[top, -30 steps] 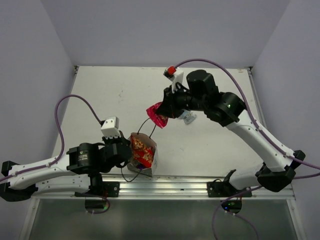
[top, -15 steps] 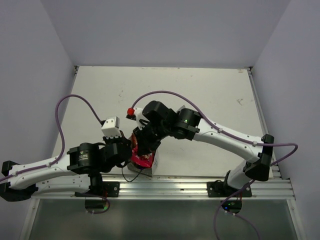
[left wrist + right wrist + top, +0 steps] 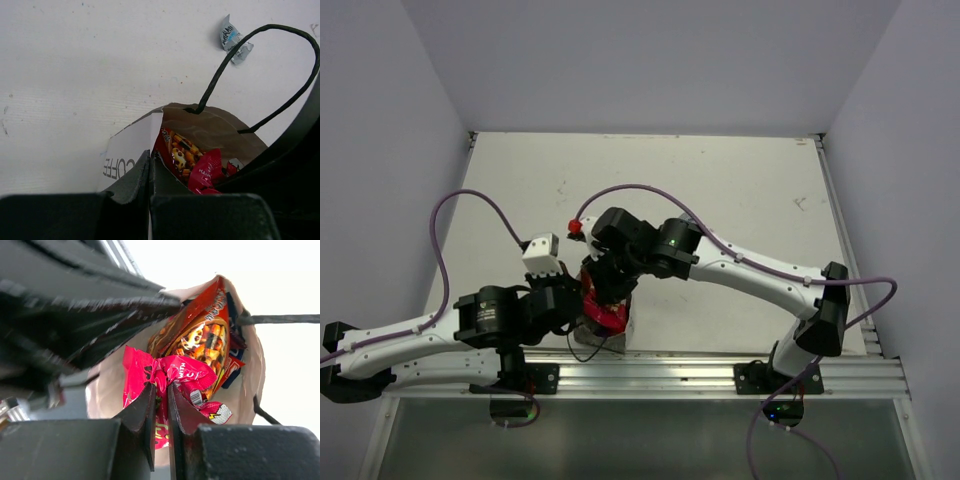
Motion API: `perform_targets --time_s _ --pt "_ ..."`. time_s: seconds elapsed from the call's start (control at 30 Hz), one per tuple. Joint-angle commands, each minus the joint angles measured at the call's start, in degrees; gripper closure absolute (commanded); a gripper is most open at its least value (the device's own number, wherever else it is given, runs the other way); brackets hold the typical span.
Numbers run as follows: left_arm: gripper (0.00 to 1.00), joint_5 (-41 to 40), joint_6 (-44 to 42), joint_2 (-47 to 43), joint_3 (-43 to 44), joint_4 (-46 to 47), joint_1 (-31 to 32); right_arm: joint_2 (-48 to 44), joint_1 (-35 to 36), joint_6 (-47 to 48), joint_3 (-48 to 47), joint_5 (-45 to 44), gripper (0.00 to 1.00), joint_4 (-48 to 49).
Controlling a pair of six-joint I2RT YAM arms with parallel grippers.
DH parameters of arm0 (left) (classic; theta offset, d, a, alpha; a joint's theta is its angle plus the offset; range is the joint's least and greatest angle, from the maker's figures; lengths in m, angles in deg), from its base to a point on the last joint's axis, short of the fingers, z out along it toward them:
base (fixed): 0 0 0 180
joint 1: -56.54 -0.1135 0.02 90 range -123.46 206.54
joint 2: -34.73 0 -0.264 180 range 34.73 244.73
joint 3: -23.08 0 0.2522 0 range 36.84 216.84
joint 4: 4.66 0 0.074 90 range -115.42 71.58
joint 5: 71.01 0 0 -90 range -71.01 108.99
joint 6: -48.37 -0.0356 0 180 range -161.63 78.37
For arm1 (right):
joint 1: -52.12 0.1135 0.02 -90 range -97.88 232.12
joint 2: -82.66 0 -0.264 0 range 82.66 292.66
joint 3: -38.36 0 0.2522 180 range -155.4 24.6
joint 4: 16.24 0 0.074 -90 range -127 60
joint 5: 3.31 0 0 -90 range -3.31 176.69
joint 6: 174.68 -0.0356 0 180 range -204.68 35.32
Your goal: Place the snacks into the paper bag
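The paper bag [image 3: 623, 334] stands at the near edge of the table, its mouth open. My left gripper [image 3: 150, 159] is shut on the bag's white printed wall [image 3: 127, 152]. Inside leans a red snack packet with colourful print [image 3: 200, 335], and a dark blue packet [image 3: 234, 371] shows behind it. My right gripper [image 3: 161, 390] is shut on a crumpled pink packet [image 3: 175, 372] and hangs in the bag's mouth. In the left wrist view that pink packet [image 3: 207, 172] sits beside the red one [image 3: 177, 150]. A small silvery-blue packet [image 3: 232, 40] lies on the table beyond the bag.
The bag's black cord handle [image 3: 280, 30] loops up over the table behind it. The right arm [image 3: 740, 265] stretches across the middle of the table and covers what is beneath it. The metal rail [image 3: 660, 375] runs along the near edge.
The right arm swung from the middle of the table to the bag, carrying the pink packet, and has lowered it into the mouth. The left arm has not moved.
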Motion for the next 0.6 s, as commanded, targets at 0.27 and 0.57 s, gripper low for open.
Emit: perform_targets --time_s 0.27,0.57 --pt "1.0 -2.0 1.1 -2.3 -0.5 1.4 0.3 4.7 4.0 4.1 -4.7 -7.6 1.0 -3.6" --pt "1.0 -1.9 0.9 -1.7 -0.5 1.7 0.3 0.1 3.9 4.8 -19.7 -12.1 0.41 -9.1"
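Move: The pink snack is already in the right fingers, just over the paper bag: the middle of the bag's mouth is about 3 cm below them, 1 cm back and 1 cm to their left. The big orange snack pouch inside sits roughly 2 cm ahead, 4 cm left and 7 cm down. From the left gripper, which already pinches the bag's left rim, the mouth's middle lies some 5 cm right, 3 cm back and 2 cm lower. Lower the right gripper about 2 cm further into the bag's mouth, easing 1 cm left, then open the fingers to a bit over half to let go of the pink snack. Lift straight back up some 5 cm, clear of the snack, as they spread. Keep the left fingers shut on the bag's rim. ##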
